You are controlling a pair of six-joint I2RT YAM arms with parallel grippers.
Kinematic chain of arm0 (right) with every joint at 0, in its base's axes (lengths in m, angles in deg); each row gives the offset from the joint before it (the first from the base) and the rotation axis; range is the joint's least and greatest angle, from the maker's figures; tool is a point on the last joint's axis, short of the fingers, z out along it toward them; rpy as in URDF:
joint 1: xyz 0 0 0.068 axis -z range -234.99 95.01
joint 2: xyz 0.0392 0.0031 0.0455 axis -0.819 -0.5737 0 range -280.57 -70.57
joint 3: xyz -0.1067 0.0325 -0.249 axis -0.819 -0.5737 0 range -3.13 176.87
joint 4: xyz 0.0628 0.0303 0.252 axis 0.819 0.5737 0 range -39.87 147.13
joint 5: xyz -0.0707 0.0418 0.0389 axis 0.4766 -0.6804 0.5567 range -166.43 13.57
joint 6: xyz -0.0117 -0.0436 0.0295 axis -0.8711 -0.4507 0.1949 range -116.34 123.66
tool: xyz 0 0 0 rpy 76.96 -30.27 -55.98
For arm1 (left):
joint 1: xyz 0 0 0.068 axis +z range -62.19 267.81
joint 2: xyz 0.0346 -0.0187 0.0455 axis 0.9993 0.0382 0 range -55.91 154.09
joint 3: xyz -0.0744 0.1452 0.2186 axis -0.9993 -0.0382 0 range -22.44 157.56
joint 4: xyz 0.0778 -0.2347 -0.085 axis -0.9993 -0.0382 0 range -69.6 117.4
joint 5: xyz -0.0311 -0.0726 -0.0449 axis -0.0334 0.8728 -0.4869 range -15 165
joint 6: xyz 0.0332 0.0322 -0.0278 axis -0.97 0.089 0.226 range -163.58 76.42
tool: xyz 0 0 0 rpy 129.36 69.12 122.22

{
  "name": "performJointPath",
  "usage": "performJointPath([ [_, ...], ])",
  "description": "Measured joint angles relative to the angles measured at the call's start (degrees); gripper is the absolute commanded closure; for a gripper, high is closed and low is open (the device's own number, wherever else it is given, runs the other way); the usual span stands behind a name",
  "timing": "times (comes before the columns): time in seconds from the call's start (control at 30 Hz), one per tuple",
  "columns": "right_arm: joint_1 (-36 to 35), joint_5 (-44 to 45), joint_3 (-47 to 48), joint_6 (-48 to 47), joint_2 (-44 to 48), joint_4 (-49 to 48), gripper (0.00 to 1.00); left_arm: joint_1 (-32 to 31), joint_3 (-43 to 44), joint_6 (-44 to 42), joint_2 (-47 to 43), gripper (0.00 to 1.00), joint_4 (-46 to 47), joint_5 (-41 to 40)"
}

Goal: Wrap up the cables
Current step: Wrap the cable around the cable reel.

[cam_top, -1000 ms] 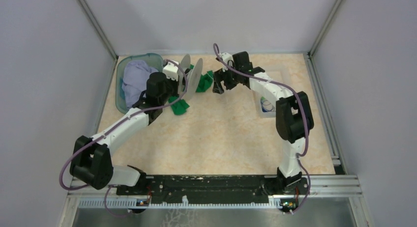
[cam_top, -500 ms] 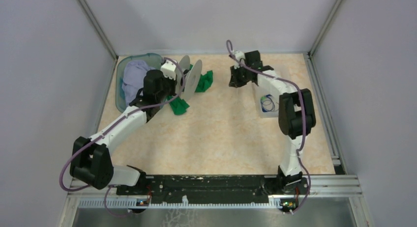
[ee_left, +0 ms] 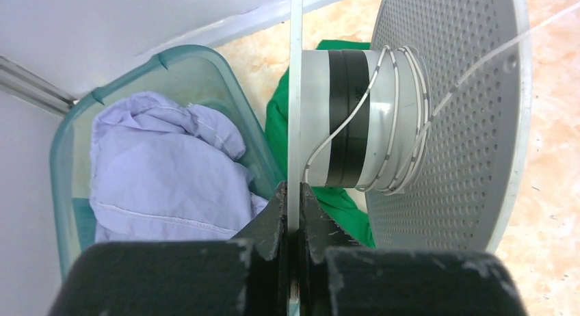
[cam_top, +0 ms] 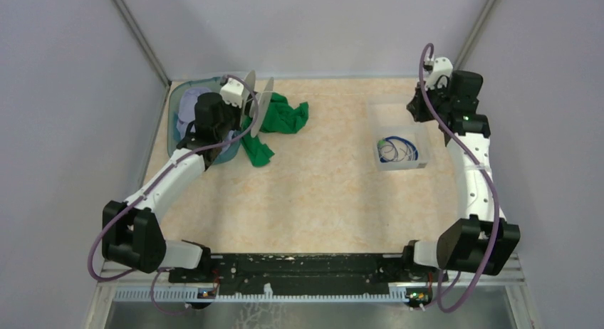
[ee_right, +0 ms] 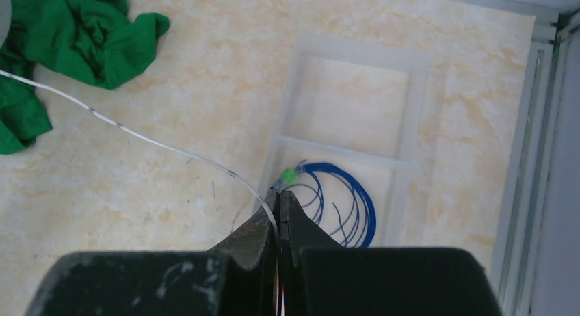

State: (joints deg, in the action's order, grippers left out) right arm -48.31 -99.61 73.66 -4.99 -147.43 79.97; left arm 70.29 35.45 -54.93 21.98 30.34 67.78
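Note:
My left gripper (ee_left: 294, 193) (cam_top: 242, 110) is shut on the thin near flange of a pale-grey spool (ee_left: 295, 90) (cam_top: 258, 105), held on edge over the green cloth. A hair-thin whitish cable (ee_left: 393, 111) lies in a few turns round the spool's hub and leaves to the right past the perforated flange (ee_left: 451, 111). My right gripper (ee_right: 278, 196) (cam_top: 420, 108), high at the far right corner, is shut on that whitish cable (ee_right: 157, 143), which stretches away to the left. A dark blue cable (ee_right: 356, 200) (cam_top: 397, 149) with a green bit (ee_right: 291, 174) lies coiled in the clear tray (ee_right: 356, 53) (cam_top: 392, 119).
A teal bin (ee_left: 68, 124) (cam_top: 174, 133) holding a lavender cloth (ee_left: 157, 165) stands at the back left. Crumpled green cloth (ee_right: 82, 29) (cam_top: 285, 115) lies beside it. Metal frame rails (ee_right: 540, 124) border the table on the right.
My right gripper has shut on the whitish cable near the spool and swung out to the far right corner, drawing it out. The left gripper and spool shifted slightly left and back.

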Motion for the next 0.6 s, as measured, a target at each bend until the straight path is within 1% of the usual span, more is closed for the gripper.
performJointPath([
  [0.13, 2.8, -0.3, -2.6, -1.2, 3.8, 3.8, 1.00, 0.4, 0.8, -1.8, 0.3, 1.00, 0.1, -0.2],
  [0.3, 8.1, -3.1, -2.3, -1.3, 5.3, 8.3, 1.00, 0.8, 1.3, -5.0, 1.9, 1.00, 0.5, 0.4],
  [0.47, 9.2, -8.0, 2.6, -1.3, 5.9, 12.2, 1.00, 0.8, 2.6, -5.2, 4.3, 1.00, -0.3, 2.6],
  [0.6, 9.2, -11.9, 7.6, -0.9, 6.0, 14.3, 1.00, 0.8, 4.2, -5.0, 6.4, 1.00, -1.2, 2.5],
])
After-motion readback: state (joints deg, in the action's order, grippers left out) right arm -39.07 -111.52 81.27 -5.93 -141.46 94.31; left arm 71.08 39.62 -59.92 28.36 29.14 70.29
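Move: The left hand grips the reel by its near flange edge, the reel's middle about 7 cm ahead of it, 4 cm to its right and 2 cm lower; the green cloth lies some 8 cm ahead, 7 cm right and 22 cm down, the teal basket 8 cm ahead, 13 cm left. From the right hand, holding the cable, the reel is about 40 cm left, 8 cm ahead and slightly lower; the clear box sits 7 cm ahead, straight on, 25 cm below. With its fingers still shut on the cable, the right hand draws away from the reel, first back and to the right by about 4 cm each, then swings upward and a little back to the left, ending some 5 cm farther back and 5 cm higher than it began. The left hand keeps its pinch on the flange and eases the reel about 2 cm forward, dipping about as much after a tiny lift, with a slight roll that raises its left side. ##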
